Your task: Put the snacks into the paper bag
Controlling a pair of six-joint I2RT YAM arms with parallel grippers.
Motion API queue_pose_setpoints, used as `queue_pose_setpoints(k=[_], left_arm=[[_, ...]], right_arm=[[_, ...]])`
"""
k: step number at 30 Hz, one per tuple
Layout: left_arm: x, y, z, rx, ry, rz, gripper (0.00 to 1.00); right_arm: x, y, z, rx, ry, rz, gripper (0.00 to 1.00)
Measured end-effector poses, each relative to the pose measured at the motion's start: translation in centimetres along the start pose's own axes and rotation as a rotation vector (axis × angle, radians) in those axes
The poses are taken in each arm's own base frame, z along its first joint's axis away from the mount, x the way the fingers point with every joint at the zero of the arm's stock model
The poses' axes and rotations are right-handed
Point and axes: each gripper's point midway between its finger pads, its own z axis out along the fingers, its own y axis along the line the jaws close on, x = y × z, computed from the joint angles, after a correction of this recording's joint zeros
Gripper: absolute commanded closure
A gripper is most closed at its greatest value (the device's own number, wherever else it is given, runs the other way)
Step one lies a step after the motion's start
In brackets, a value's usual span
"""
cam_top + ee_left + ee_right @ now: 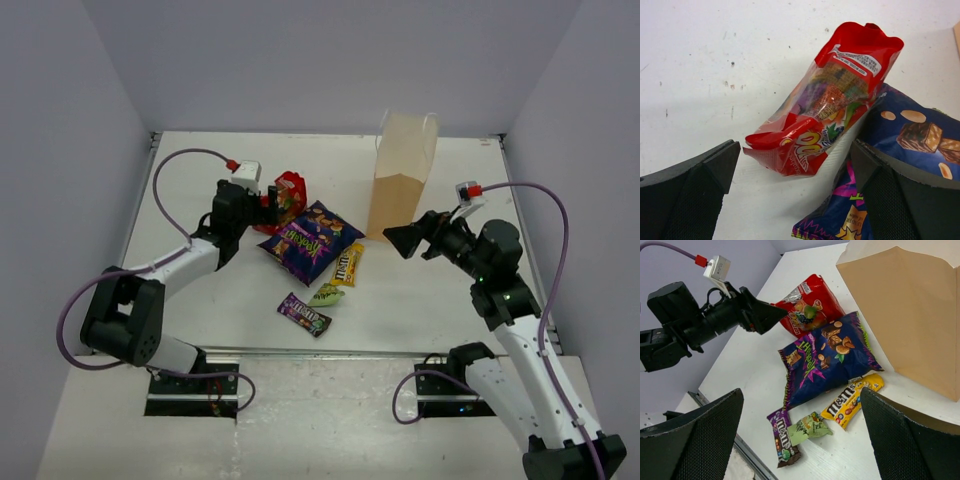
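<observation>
The paper bag point(403, 178) point(910, 315) stands upright at the back right. The snacks lie left of it: a red crinkly bag point(290, 195) point(825, 105), a large purple chip bag point(312, 242) point(827, 357), a yellow M&M's pack point(347, 264) point(852, 401), a small green packet point(327, 295) point(810, 427) and a dark purple candy bar point(304, 313) point(781, 437). My left gripper point(272, 205) point(794, 165) is open, its fingers either side of the red bag's near end, holding nothing. My right gripper point(395, 240) point(801, 400) hangs open and empty above the table, beside the paper bag's base.
Grey walls close the table on three sides. A metal rail point(330, 352) runs along the near edge. The red bag's right side rests against the purple chip bag point(900, 150). The left arm's camera and cable point(705, 322) show in the right wrist view.
</observation>
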Motion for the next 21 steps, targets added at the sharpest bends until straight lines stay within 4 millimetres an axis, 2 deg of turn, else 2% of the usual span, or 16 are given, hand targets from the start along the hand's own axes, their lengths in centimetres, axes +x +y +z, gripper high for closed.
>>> queue_pose_setpoints(k=[14, 16, 17, 18, 21], left_arm=[[-0.7, 0.6, 1.2, -0.030, -0.023, 0.054, 0.02], [-0.6, 0.2, 1.7, -0.012, -0.014, 0.059, 0.12], [-0.4, 0.0, 2.0, 0.005, -0.005, 0.061, 0.20], [-0.1, -0.3, 2.4, 0.022, 0.005, 0.061, 0.36], [0.9, -0.9, 3.4, 0.091, 0.040, 0.059, 0.51]], right_arm=[[0.1, 0.3, 0.0, -0.015, 0.006, -0.001, 0.01], [0.1, 0.3, 0.0, -0.016, 0.007, -0.001, 0.01], [0.1, 0.3, 0.0, -0.016, 0.007, -0.001, 0.01], [0.1, 0.3, 0.0, -0.016, 0.008, -0.001, 0.01], [0.1, 0.3, 0.0, -0.016, 0.008, -0.001, 0.01]])
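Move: Just ahead of the left hand stands the red snack bag, its middle about 6 cm forward, 4 cm to the right and 6 cm lower, the near end already lying between the open fingers. The purple snack bag lies some 13 cm right, 4 cm back and 10 cm below the left hand; the paper bag is about 34 cm right and 4 cm ahead. From the right hand, the red bag is roughly 22 cm ahead, 27 cm left and 22 cm lower. Easing forward about 2.5 cm over the near end of the red snack bag with open fingers, the left hand then dips 2 cm and shifts right about as much, turning slightly clockwise. During that dip its fingers close roughly two-fifths of the way, one on each side of the bag's near end, and begin to gather the foil between their tips. ##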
